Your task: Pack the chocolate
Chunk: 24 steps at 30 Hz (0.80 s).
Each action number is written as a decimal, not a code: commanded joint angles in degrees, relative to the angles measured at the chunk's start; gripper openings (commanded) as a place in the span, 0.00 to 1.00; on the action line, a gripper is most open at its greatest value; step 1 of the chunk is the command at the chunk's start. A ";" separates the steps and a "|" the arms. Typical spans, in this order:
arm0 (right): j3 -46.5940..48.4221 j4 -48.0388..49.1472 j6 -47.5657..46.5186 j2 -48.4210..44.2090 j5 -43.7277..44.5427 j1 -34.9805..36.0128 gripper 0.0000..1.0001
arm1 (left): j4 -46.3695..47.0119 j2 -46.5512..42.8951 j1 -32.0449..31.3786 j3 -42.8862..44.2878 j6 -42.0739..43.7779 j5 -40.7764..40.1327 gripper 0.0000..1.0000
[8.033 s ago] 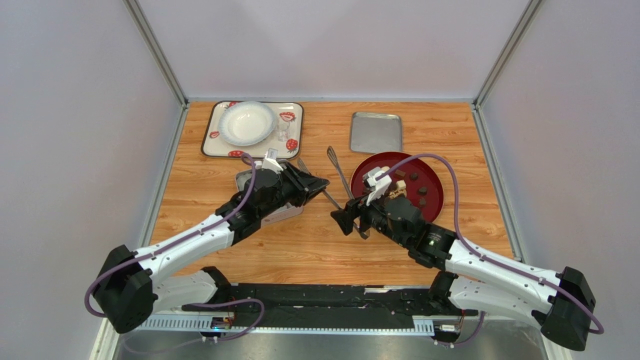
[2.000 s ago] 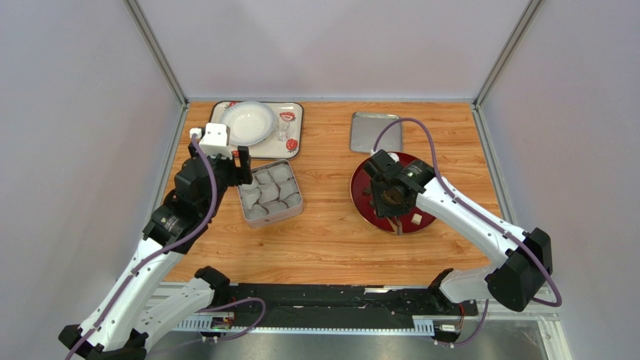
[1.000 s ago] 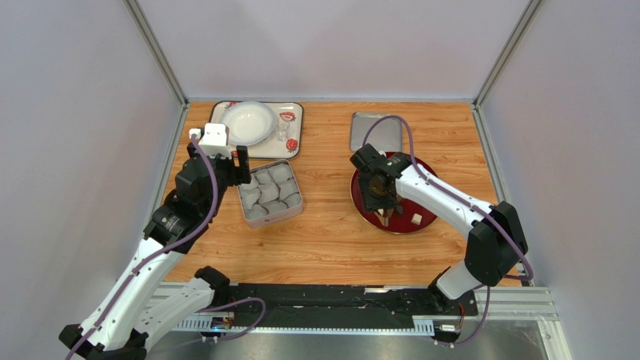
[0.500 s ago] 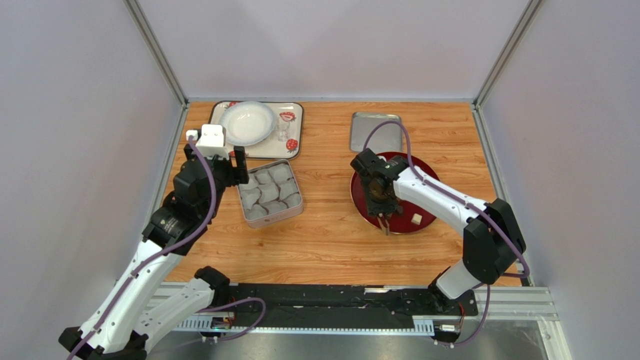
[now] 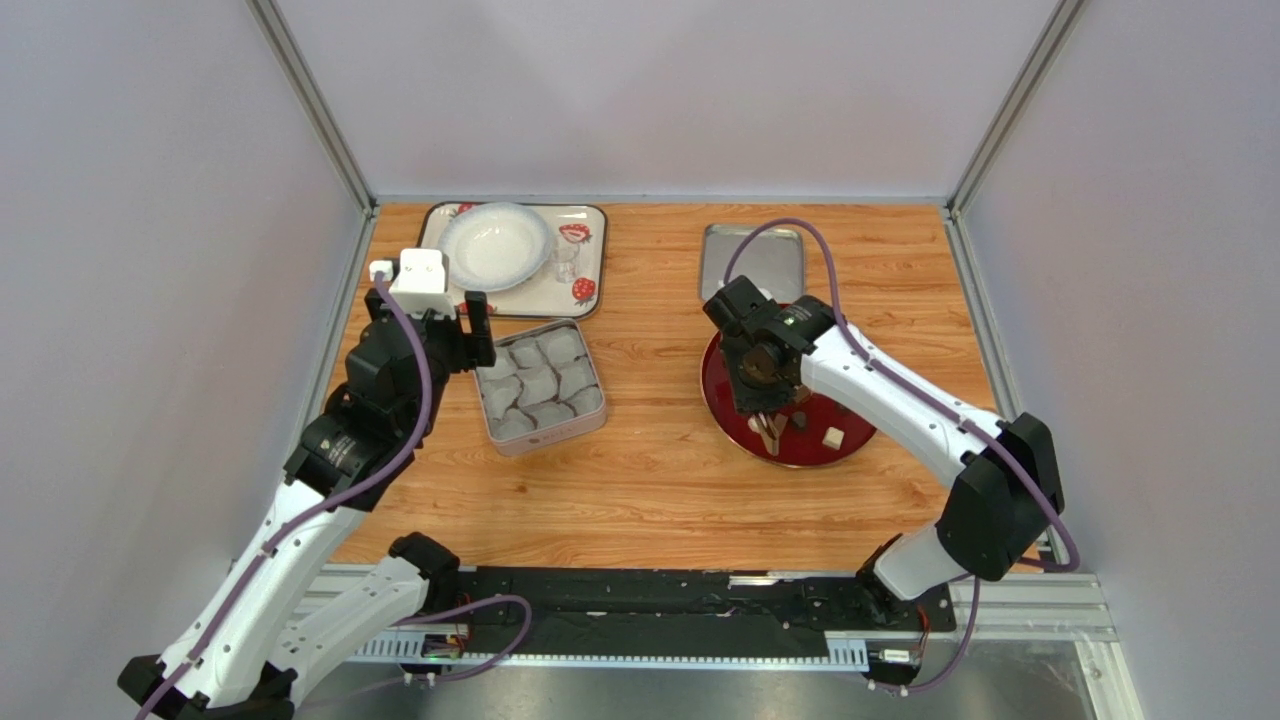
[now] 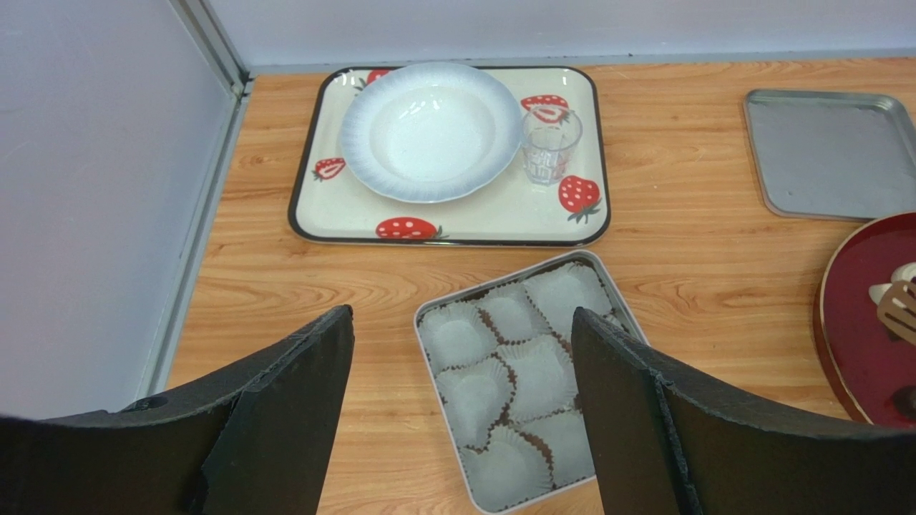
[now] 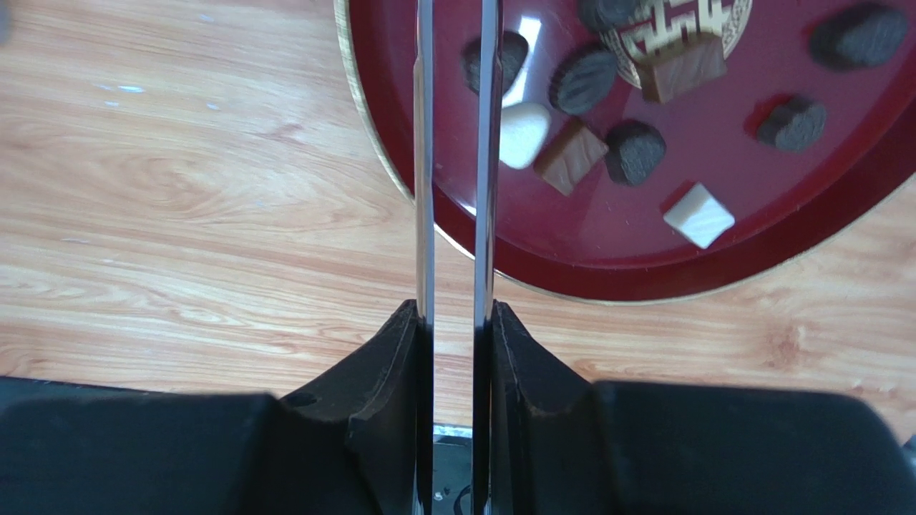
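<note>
The chocolate point(image 7: 634, 150) lies as several dark, brown and cream-white pieces on a red plate point(image 7: 602, 274), seen at centre right in the top view as the red plate point(image 5: 857, 393). My right gripper point(image 7: 454, 311) is shut on metal tongs point(image 7: 487, 193), whose two blades reach over the plate's left part. Their tips run out of the wrist view, so I cannot tell whether they hold a piece. The open tin point(image 5: 538, 387) holds grey paper cups with no pieces in them. My left gripper point(image 6: 462, 313) hangs open above the tin point(image 6: 527, 386), at its left edge.
A strawberry-print tray point(image 5: 436, 293) at the back left carries a white bowl point(image 5: 493, 245) and a small glass point(image 5: 564, 267). A flat silver lid point(image 5: 751, 263) lies behind the red plate. Grey walls close in the table on three sides.
My right gripper has squeezed the tongs' blades closer together and shifted a little toward the back right over the plate. The left arm has risen and moved left, opening its gripper.
</note>
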 commanded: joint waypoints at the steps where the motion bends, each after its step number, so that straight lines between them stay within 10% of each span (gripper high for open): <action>1: 7.97 -0.38 -3.11 -0.68 1.08 2.96 0.14 | 2.42 -0.93 0.60 -0.06 1.09 -0.91 0.83; 24: 34.86 20.70 -19.72 23.83 -9.02 19.22 0.14 | 6.37 -8.58 3.33 -3.05 -0.41 -6.36 0.83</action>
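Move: The box with paper cups lies some 30 cm to the left of the right hand, about 4 cm farther out and 11 cm below it. The red plate is right under the closed tongs, its middle some 6 cm to the hand's right, 5 cm ahead and 12 cm down, while the strawberry tray stands about 36 cm left and 26 cm ahead. From the left hand the box is some 7 cm to its right, 2 cm ahead and 30 cm below. The right hand, still squeezing the tongs shut, lifts them off the plate and swings them left towards the box with paper cups, about 22 cm in all and a little forward, gaining its 6 or 7 cm of height early and sinking slightly at the end, while the wrist turns some 35 degrees counter-clockwise and the fingers tilt forward. The open, empty left hand clears away from the box, moving about 5 cm to the left, up and a bit back. ##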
